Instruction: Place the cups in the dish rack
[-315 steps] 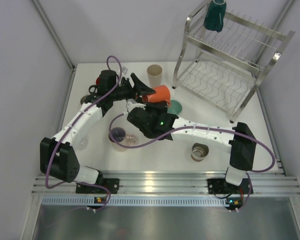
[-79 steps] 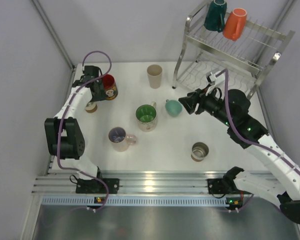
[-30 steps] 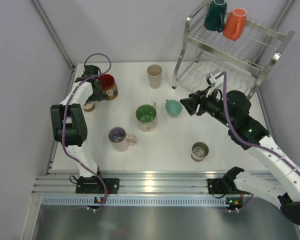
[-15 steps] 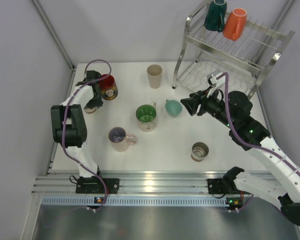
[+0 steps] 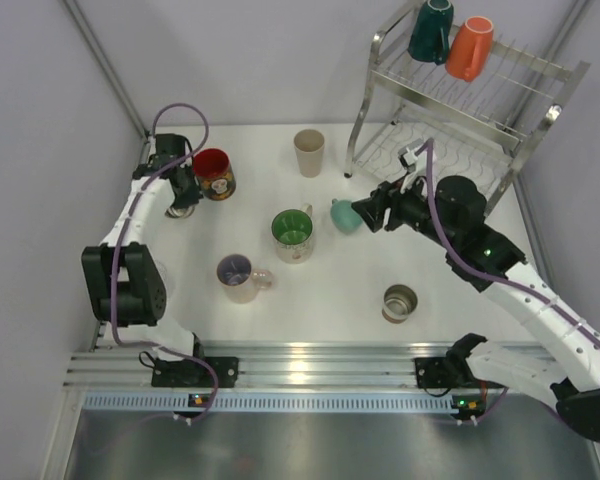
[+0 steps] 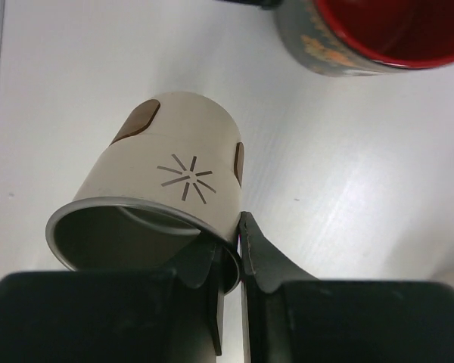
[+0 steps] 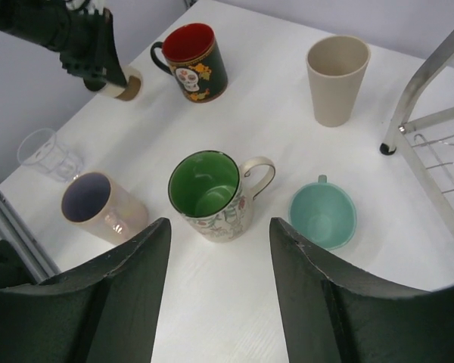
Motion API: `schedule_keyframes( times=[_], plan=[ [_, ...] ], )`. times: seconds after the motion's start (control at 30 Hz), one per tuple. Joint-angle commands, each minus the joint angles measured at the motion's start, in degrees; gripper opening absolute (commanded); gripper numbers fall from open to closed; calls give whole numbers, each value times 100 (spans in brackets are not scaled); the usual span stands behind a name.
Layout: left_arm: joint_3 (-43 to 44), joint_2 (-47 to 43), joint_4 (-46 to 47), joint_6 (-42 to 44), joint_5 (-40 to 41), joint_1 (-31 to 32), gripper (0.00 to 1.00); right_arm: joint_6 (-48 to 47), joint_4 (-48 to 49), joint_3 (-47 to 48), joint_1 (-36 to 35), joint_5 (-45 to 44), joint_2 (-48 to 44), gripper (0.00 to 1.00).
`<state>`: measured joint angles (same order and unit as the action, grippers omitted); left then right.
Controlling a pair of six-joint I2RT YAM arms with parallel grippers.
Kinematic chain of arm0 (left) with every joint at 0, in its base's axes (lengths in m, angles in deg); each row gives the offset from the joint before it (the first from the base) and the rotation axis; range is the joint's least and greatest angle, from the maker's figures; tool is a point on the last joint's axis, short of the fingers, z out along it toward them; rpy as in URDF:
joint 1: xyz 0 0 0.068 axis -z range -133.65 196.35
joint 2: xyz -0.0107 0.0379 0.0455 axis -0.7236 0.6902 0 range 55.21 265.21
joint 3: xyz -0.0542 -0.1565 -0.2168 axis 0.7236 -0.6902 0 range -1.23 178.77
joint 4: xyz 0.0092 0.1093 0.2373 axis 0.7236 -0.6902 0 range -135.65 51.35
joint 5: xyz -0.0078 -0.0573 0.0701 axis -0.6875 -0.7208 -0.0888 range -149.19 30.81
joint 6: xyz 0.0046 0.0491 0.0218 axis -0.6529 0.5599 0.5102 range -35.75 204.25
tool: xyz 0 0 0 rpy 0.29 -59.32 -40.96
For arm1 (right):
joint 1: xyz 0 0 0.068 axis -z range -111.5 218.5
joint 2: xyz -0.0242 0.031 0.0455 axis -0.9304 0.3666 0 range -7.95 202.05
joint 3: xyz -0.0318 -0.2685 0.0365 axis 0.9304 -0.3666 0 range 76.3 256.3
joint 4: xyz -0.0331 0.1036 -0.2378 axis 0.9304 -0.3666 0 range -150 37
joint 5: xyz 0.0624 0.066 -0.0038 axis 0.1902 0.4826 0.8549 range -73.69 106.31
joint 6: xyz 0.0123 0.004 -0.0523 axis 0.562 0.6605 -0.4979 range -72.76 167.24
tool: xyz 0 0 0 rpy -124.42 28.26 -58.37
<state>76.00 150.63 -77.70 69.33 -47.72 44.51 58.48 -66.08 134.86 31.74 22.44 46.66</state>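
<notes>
My left gripper (image 6: 238,234) is shut on the rim of the white-and-brown cup (image 6: 166,189), one finger inside and one outside, at the table's far left (image 5: 183,208). The red mug (image 5: 213,172) stands just right of it. My right gripper (image 7: 219,223) hangs open and empty above the table, close to the mint cup (image 5: 344,215) and the green-lined mug (image 7: 208,189). The beige cup (image 5: 309,152), pinkish mug (image 5: 238,277) and steel cup (image 5: 400,302) stand on the table. On the dish rack's (image 5: 540,110) top tier sit a dark teal cup (image 5: 431,30) and an orange cup (image 5: 469,47).
A clear glass (image 7: 45,155) stands near the table's left edge. The rack's leg (image 7: 408,106) rises beside the beige cup. Grey walls close in the table on the left, back and right.
My left gripper has closed on the white-and-brown cup's rim and its arm has shifted. My right gripper has moved a little left toward the mint cup.
</notes>
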Motion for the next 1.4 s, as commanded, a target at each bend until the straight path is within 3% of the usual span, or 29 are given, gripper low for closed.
schedule_keyframes(
  times=[0.0,0.03,0.07,0.13,0.17,0.23,0.3,0.33,0.37,0.43,0.5,0.73,1.03,1.37],
  plan=[
    [406,-787,11,-195,-933,-9,0,202,183,392,-34,397,172,57],
    [442,-988,63,-265,-1249,-9,0,272,209,479,-25,615,277,60],
    [468,-1086,151,-362,-2052,-17,0,456,262,515,-16,748,313,62],
    [337,-1479,518,-581,-2821,-9,0,685,551,542,71,1229,427,76],
    [49,-1647,1104,-852,-3582,0,0,921,648,559,115,1381,480,78],
    [-303,-2086,1923,-1614,-4298,-9,0,1151,1034,568,230,1775,559,83],
    [-874,-2307,3442,-2328,-5248,0,0,1458,1351,498,291,1918,603,88],
    [-1120,-2474,4109,-3315,-5451,9,0,1546,1744,472,291,1996,638,90],
    [-1766,-2554,5995,-3925,-5636,61,0,1747,1913,445,291,2032,656,92],
    [-2342,-2624,7789,-5643,-5866,123,0,1933,2342,419,291,2137,814,98],
    [-2739,-2546,9231,-6328,-5779,149,0,2206,2642,393,291,2199,998,99],
    [-2933,-1975,11916,-8139,-5366,896,0,2918,3917,401,291,2279,1543,99],
    [-2424,-1702,12087,-7781,-5313,2056,0,3077,4489,621,256,1919,1816,99],
    [-2283,-1465,12087,-7675,-5216,2487,0,3155,4876,595,256,1707,1746,98]
  ],
)
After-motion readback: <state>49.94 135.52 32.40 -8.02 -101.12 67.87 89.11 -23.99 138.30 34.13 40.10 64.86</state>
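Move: The left gripper already holds the white cup by its rim, just off the table. Its goal, the open right gripper, is roughly 45 cm to its right, 14 cm nearer the bases and 20 cm higher. The red mug stands some 7 cm to its right and 5 cm farther out; the green mug 28 cm right and 10 cm back. From the right gripper, the white cup is about 47 cm left, 15 cm ahead and 22 cm below; the teal cup is 12 cm ahead and 3 cm left, far below. Keep the left grip shut on the white cup's rim and sweep it up and right, about 30 cm each way, drawing back some 12 cm, mainly later on. Swing the wrist until its fingers point right and a little up, cup base towards the right gripper. Meanwhile open the right gripper wide, raise it and shift it left, about 9 cm each, rolling its left side up, to meet the base. ##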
